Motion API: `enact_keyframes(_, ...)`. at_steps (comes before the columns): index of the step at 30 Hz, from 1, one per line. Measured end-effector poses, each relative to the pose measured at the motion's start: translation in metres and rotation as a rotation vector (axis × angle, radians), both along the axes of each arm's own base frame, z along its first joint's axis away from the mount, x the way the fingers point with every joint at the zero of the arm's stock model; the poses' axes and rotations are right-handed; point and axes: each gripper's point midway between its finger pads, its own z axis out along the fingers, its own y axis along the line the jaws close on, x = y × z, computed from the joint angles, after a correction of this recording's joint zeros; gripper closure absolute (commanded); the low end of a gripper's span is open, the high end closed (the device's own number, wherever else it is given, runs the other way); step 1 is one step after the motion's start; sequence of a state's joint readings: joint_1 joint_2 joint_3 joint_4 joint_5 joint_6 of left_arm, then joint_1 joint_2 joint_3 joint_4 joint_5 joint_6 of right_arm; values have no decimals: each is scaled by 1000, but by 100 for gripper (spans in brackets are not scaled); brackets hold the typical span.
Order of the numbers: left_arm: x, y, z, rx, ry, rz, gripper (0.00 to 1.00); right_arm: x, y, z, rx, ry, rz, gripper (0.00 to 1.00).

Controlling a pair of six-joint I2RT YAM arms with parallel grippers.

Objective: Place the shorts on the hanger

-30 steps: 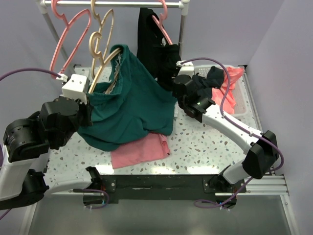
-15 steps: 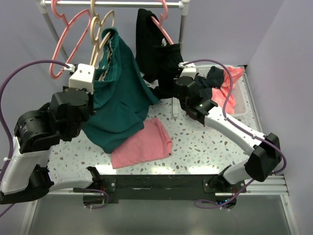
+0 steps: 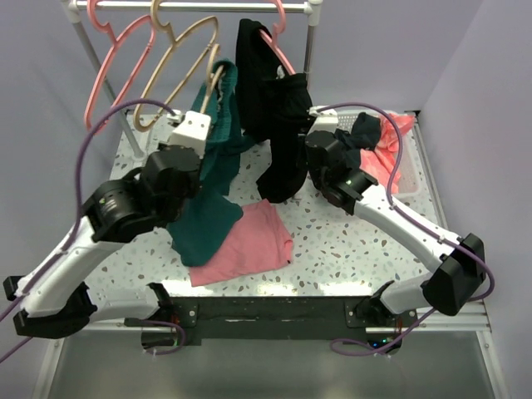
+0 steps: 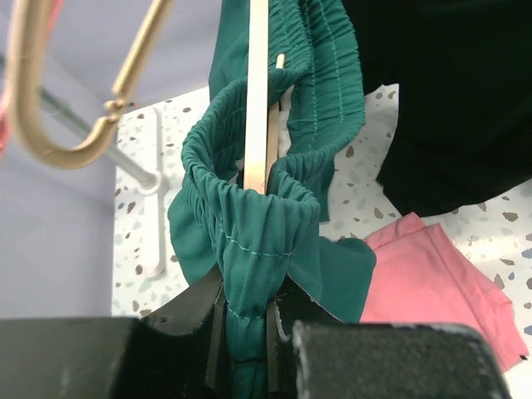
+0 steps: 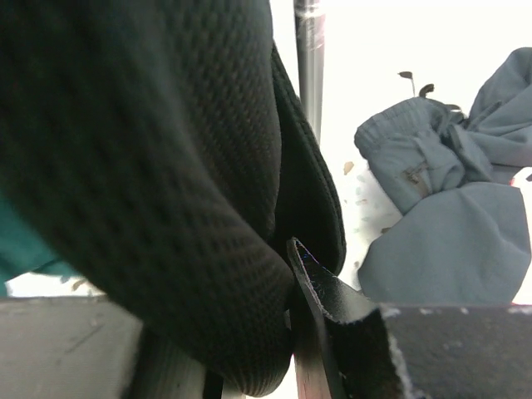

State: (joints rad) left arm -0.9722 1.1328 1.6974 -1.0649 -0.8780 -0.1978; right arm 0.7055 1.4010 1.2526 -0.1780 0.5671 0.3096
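Observation:
The dark teal shorts (image 3: 208, 179) hang bunched from my raised left gripper (image 3: 202, 126) below the rack rail. In the left wrist view their gathered waistband (image 4: 249, 208) wraps round the flat tan bar of the hanger (image 4: 258, 75), and my left gripper (image 4: 245, 332) is shut on the fabric just below it. Part of that hanger's arm (image 3: 206, 90) shows above the shorts. A second tan hanger (image 4: 50, 108) curves at the left. My right gripper (image 3: 302, 155) is pressed into the long black garment (image 3: 270, 91); black knit (image 5: 166, 208) lies between its fingers (image 5: 312, 324).
A pink hanger hangs on the rail (image 3: 199, 7) at the left; another carries the black garment. A flat pink cloth (image 3: 249, 245) lies on the speckled table (image 3: 349, 241). Black and pink clothes (image 3: 386, 137) fill a tray at the back right. A rack post (image 3: 312, 46) stands behind my right gripper.
My left arm has swung to the right with the shorts. The tan hanger swung right with it. The black garment now hangs lower beside my right gripper.

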Motion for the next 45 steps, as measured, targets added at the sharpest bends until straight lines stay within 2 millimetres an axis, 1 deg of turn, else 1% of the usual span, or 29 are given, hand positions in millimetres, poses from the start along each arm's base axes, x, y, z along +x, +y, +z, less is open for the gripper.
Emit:
enact_keyframes(2,13,-12,-13,-2,26,-12,100,-2,2,0,9,6,10,75)
enact_keyframes(3,22,-15,-19,-15,43,-15,100,-3,2,0,13,10,16,75)
enact_keyframes(6,45,-12,-32,-42,75,10,100,-6,3,-1,21,18,28,75)
enact_keyframes(8,55,-15,-36,-61,80,8,100,-9,2,-1,25,21,30,75)
enact_keyframes(12,66,-26,-30,-107,58,-25,100,-12,1,1,32,24,35,75)
enact_keyframes(16,78,-32,-18,-135,35,-44,100,-13,2,0,32,31,46,75)
enact_keyframes(22,101,-29,8,-170,-7,-31,100,-14,3,-1,32,35,51,75)
enact_keyframes(25,112,-26,18,-184,-22,-27,100,-14,3,-2,31,37,52,74)
enact_keyframes(29,128,-25,26,-191,-32,-28,100,-16,3,1,35,35,56,74)
enact_keyframes(34,148,-27,29,-202,-29,-38,100,-20,4,4,46,36,74,74)
enact_keyframes(37,159,-29,24,-207,-13,-48,100,-22,3,7,56,37,81,74)
enact_keyframes(45,169,-39,5,-215,25,-91,100,-33,3,17,98,35,112,71)
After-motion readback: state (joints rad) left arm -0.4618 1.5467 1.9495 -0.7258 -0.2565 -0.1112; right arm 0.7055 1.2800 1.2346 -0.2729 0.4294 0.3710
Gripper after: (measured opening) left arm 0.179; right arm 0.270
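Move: The left hand grips the green shorts' waist on its hanger; the free stretch of rail lies roughly 35 cm ahead, 5 cm right and 15 cm above. The gold hanger hangs some 25 cm ahead, 5 cm left and 8 cm up; the black garment about 20 cm ahead and 18 cm right, roughly level. From the right hand, that rail spot is about 22 cm ahead, 20 cm left and 28 cm above. Left carries the gripped hanger 17 cm forward to the rail, dipping, rising, then sinking; right draws black fabric back 3 cm. ##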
